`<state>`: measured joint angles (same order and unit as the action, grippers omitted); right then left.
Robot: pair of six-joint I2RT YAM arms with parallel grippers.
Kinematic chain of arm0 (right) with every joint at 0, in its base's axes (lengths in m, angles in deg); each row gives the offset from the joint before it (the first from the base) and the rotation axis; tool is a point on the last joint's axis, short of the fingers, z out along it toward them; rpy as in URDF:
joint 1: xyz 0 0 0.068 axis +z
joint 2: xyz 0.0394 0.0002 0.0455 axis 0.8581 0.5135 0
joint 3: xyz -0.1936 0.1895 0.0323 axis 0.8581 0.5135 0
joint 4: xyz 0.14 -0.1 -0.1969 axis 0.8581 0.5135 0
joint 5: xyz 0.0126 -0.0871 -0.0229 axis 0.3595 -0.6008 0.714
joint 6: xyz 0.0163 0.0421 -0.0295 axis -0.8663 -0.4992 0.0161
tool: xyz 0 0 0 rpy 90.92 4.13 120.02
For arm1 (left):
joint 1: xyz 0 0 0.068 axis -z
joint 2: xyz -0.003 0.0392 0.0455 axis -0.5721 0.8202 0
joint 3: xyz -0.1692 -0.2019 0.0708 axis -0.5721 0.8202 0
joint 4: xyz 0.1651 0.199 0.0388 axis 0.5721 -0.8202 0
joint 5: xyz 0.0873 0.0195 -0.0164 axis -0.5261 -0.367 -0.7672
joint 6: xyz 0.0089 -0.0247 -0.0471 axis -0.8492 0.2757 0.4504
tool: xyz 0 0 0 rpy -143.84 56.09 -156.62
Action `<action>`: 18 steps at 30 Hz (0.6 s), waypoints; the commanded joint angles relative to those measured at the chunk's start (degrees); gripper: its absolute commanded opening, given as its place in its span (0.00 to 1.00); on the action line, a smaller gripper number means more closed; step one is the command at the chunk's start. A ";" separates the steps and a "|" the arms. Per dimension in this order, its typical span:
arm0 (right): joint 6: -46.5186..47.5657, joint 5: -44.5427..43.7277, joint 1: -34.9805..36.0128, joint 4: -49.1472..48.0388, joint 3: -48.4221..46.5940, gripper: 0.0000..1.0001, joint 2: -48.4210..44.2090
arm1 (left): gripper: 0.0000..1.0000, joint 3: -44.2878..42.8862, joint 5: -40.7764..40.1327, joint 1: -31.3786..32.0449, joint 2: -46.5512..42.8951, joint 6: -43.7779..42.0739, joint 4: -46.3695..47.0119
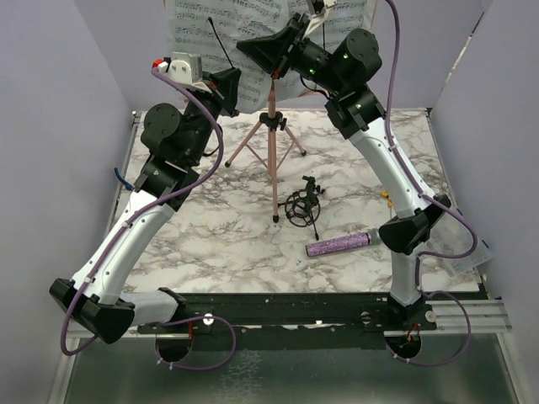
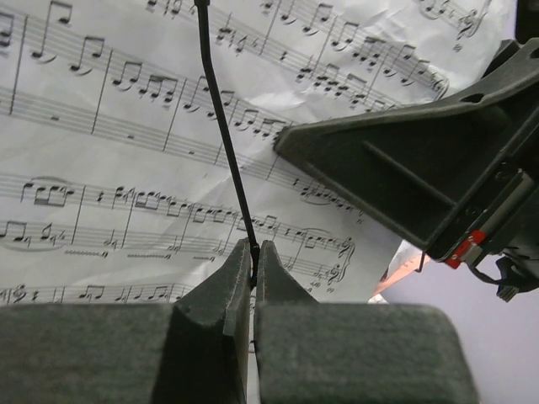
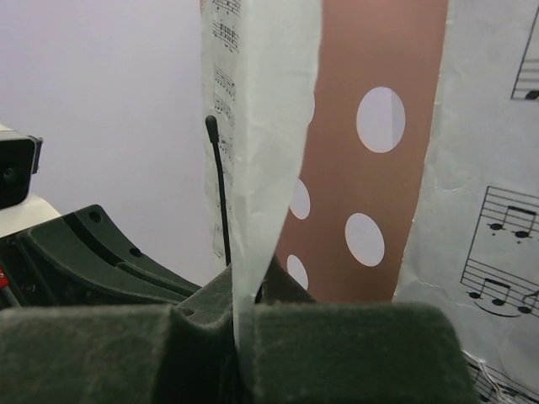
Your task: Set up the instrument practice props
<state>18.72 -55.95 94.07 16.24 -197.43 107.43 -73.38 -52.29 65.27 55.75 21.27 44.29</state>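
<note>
The pink music stand point(image 1: 271, 139) stands on its tripod legs at the back middle of the table. White sheet-music pages point(image 1: 219, 17) rest against its perforated pink desk point(image 3: 375, 168). My left gripper point(image 2: 253, 250) is shut on the thin black page-holder wire point(image 2: 221, 118) in front of the pages point(image 2: 109, 168). My right gripper point(image 3: 244, 290) is shut on the edge of one white page point(image 3: 261, 126). From above, the left gripper point(image 1: 232, 76) and right gripper point(image 1: 246, 44) are close together at the stand's top. The purple microphone point(image 1: 338, 245) and black shock-mount point(image 1: 303, 204) lie on the table.
The marble tabletop point(image 1: 219, 227) is bounded by lilac walls on three sides. A small yellow object point(image 1: 384, 199) shows beside the right arm. A bit of blue point(image 1: 121, 178) shows at the left edge. The right gripper's body point(image 2: 421, 168) is close to my left fingers.
</note>
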 commanded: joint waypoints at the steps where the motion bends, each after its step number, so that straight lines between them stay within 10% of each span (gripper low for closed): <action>1: 1.69 -2.27 0.65 1.50 -1.67 0.04 1.21 | 0.00 1.41 0.75 0.04 -1.74 -0.62 2.34; 18: 1.93 -3.61 1.21 1.25 5.73 0.37 -3.61 | 0.26 2.99 -2.06 0.04 -3.32 -0.96 3.49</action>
<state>20.31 -58.16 94.79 17.24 -194.78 107.17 -70.82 -53.58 65.27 54.05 20.41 46.21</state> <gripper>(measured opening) 0.350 0.248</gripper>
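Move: Between the left fingers already sits the kink of the left wire clip, and between the right fingers the edge of the music sheet, held up in front of the stand. From the right hand, that kink is about 3 cm left, level in reach and some 5 cm lower. The right wire clip stands roughly 20 cm to the right hand's right and about 3 cm farther out, at its height. Letting go on both sides almost together: the left fingers part about a quarter and free the wire clip's kink while the hand drifts under 1 cm left. The right fingers open about a third around the sheet's edge as that hand sinks some 2 cm and eases 1 cm forward; whether a fingertip still touches the paper can't be told. ##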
